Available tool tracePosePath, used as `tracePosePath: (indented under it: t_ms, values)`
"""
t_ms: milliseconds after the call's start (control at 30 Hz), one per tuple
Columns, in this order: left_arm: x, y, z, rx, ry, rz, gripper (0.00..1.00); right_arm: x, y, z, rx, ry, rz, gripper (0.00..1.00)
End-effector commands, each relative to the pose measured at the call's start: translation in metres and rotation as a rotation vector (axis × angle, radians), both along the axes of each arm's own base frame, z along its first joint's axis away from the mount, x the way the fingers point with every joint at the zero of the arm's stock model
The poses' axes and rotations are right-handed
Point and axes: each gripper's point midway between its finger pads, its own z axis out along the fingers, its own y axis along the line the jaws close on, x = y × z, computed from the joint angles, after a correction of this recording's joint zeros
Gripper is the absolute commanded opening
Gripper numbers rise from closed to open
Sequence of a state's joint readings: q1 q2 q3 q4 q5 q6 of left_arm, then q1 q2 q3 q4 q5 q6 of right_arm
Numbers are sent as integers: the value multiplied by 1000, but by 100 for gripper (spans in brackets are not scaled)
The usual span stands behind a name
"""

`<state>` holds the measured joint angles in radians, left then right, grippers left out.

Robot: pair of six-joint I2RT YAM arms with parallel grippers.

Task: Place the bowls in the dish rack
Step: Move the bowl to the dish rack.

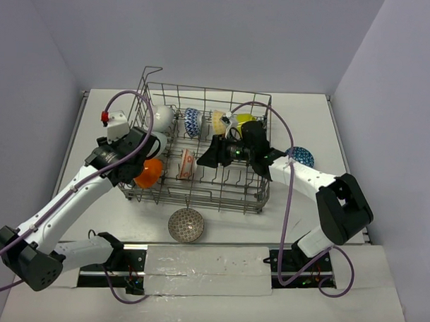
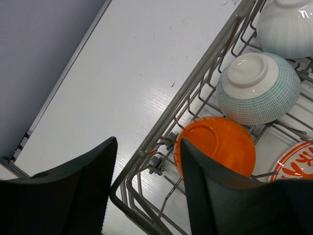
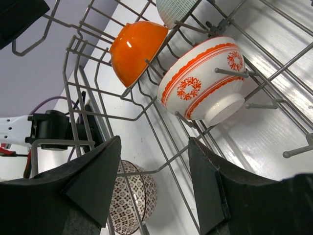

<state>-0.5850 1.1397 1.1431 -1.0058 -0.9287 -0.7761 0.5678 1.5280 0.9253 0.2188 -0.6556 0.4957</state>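
The grey wire dish rack [image 1: 199,201] stands mid-table. Inside it sit a white bowl [image 1: 161,117], a blue-white one [image 1: 192,123], a pale yellow one [image 1: 222,121], a red-white one [image 1: 186,164] and an orange bowl [image 1: 149,174]. My left gripper [image 2: 147,147] is open and straddles the rack's left wall [image 2: 205,73], with its inner finger right beside the orange bowl [image 2: 220,147]. Over the rack's middle hangs my right gripper [image 3: 154,147], open, with only rack wires between its fingers. The red-white bowl [image 3: 200,81] lies tilted on the tines ahead of it.
A grey patterned bowl [image 1: 186,225] sits on the table in front of the rack. A dark-blue patterned bowl [image 1: 300,157] sits to the rack's right, beside my right arm. A green-checked white bowl [image 2: 259,90] lies upside down behind the orange one.
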Motion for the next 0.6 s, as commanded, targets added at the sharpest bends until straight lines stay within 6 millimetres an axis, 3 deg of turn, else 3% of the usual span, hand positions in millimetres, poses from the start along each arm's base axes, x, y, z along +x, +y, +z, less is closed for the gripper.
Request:
tracePosePath:
  t_ms: [0,67,100,300,433,567]
  values:
    - [4,-8,-3,-48,-5,-29,53,0,4,12,14,-50,15,65]
    - [3,-10,-4,-66,-7,-40,47,0,4,12,13,-48,16,65]
    - [2,-11,-5,-75,-10,-43,37,1,4,11,13,-47,15,65]
    - [-3,-17,1,-142,-49,-100,7,4,7,7,8,-30,12,64]
    - [-5,-27,8,-213,-95,-163,4,6,12,7,15,-19,25,63]
    - [-9,-29,6,-238,-104,-191,8,9,14,6,2,-16,17,63]
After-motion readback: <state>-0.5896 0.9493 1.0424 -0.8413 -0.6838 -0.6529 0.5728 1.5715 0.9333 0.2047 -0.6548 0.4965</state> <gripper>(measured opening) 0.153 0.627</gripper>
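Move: The dish rack's left rim, close to its front corner, already lies between the left hand's open fingers, about 1 cm to the right of the hand point and level with it. The orange bowl is some 7 cm right, neither ahead nor back; the pale green bowl 9 cm ahead and 9 right; the red-patterned bowl 3 ahead and 19 right, all roughly 7 cm below. From the right hand that rim is some 24 cm to the left, straight across. The left fingers shut on the rack's left rim and pinch it, after which the hand, still gripping, swings about 4 cm to the right and a little back, turning clockwise and rolling its left side down by some 10 to 15 degrees. Late on, the open right hand sinks barely 2 cm. ##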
